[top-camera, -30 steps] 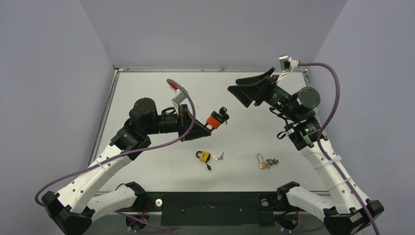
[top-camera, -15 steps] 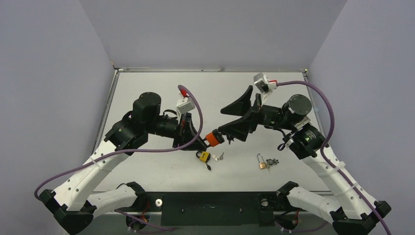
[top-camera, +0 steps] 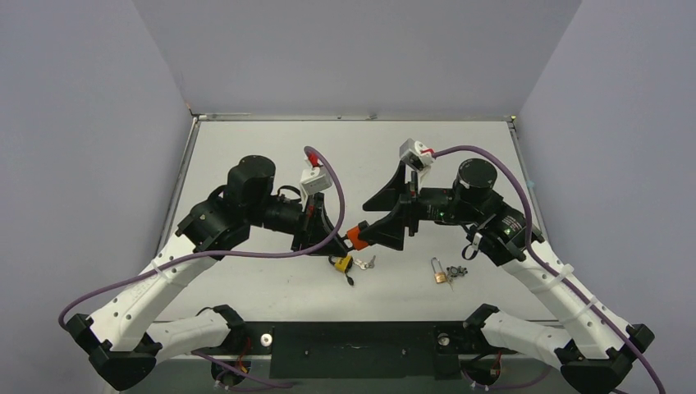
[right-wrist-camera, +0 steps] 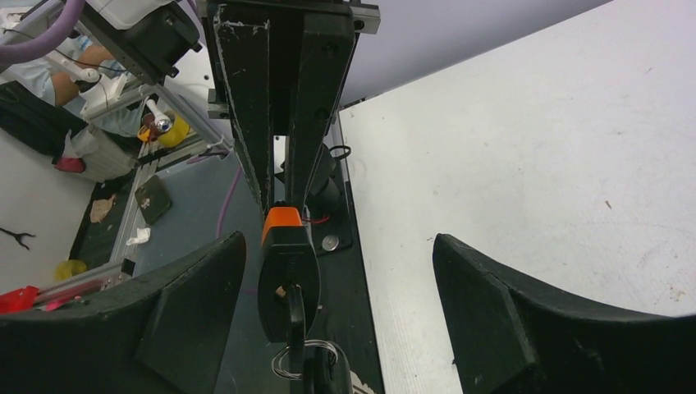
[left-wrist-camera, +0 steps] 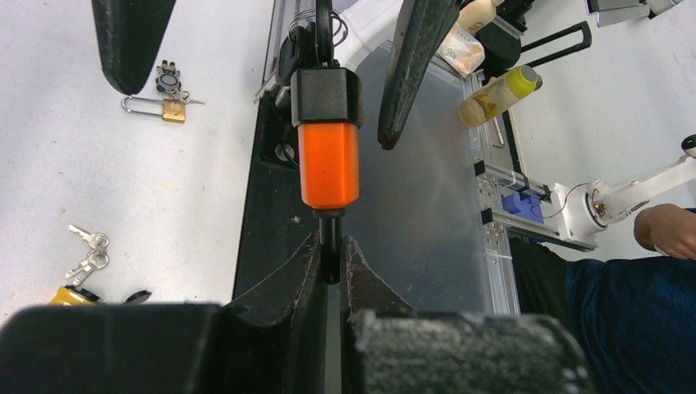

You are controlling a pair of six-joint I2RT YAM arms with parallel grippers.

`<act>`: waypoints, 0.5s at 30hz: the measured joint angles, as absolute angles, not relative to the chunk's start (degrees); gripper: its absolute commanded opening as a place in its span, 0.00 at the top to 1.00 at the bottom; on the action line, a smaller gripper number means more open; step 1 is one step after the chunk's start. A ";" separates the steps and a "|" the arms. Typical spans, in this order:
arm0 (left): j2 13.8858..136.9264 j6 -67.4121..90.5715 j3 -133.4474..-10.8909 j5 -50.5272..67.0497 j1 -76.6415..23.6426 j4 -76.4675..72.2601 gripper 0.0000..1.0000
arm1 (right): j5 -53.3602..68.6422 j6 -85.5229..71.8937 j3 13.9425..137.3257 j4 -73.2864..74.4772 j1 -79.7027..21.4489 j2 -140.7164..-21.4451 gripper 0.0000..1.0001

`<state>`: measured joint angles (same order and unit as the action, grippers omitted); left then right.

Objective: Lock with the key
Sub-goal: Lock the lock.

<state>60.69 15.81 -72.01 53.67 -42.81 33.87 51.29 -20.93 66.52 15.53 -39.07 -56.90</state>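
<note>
An orange padlock (top-camera: 354, 235) with a black cap hangs above the table's middle, and my left gripper (top-camera: 335, 236) is shut on its black shackle (left-wrist-camera: 329, 238). In the left wrist view the lock body (left-wrist-camera: 327, 164) points away, and a black key (left-wrist-camera: 323, 29) on a ring sticks out of its far end. My right gripper (top-camera: 366, 222) stands open around that end. In the right wrist view the lock (right-wrist-camera: 286, 271) and key (right-wrist-camera: 295, 328) sit nearer the left of its fingers (right-wrist-camera: 197, 304), touching neither.
A yellow padlock (top-camera: 341, 263) with small keys (top-camera: 367, 262) lies on the table just below the held lock. A brass padlock (top-camera: 440, 271) with a key bunch (top-camera: 458, 270) lies to its right. The table's near edge and black base bar (top-camera: 353, 338) are close.
My right arm has swung in from the back right to the middle, its open fingers now around the key end. The left arm has lowered the orange padlock towards the near side.
</note>
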 measured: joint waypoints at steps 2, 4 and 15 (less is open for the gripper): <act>60.69 15.81 -72.16 53.25 -42.78 33.91 1.00 | 51.31 -20.62 66.52 15.90 -39.48 -56.90 0.26; 60.75 15.81 -72.16 52.93 -42.72 33.91 1.00 | 51.31 -20.29 66.52 16.32 -39.90 -56.90 0.38; 61.67 15.55 -72.16 51.22 -41.71 34.00 0.97 | 51.22 -20.58 66.54 16.91 -40.60 -56.75 1.00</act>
<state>61.67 15.55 -72.16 51.22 -41.71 34.00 51.22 -20.58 66.54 16.91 -40.60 -56.75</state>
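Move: The orange padlock, held by its shackle in the shut left fingers, has its middle about 4 cm right of the left hand, level fore and aft and some 1 cm lower. From the open right hand the padlock sits about 2 cm back and 2 cm left, at its height. On the table, roughly 33 cm below the right hand, the yellow padlock lies about 9 cm ahead and 4 cm left, the loose keys 9 cm ahead and 2 cm right. The orange padlock's black key end is taken between the right fingers: the right hand eases about 1 cm back to line up, then holds still while the fingers close from wide open to a narrow gap and pinch that end from both sides, grip effort rising. The left hand keeps its hold on the shackle and carries the padlock about 1.5 cm forward and slightly down into the right hand's gap. ##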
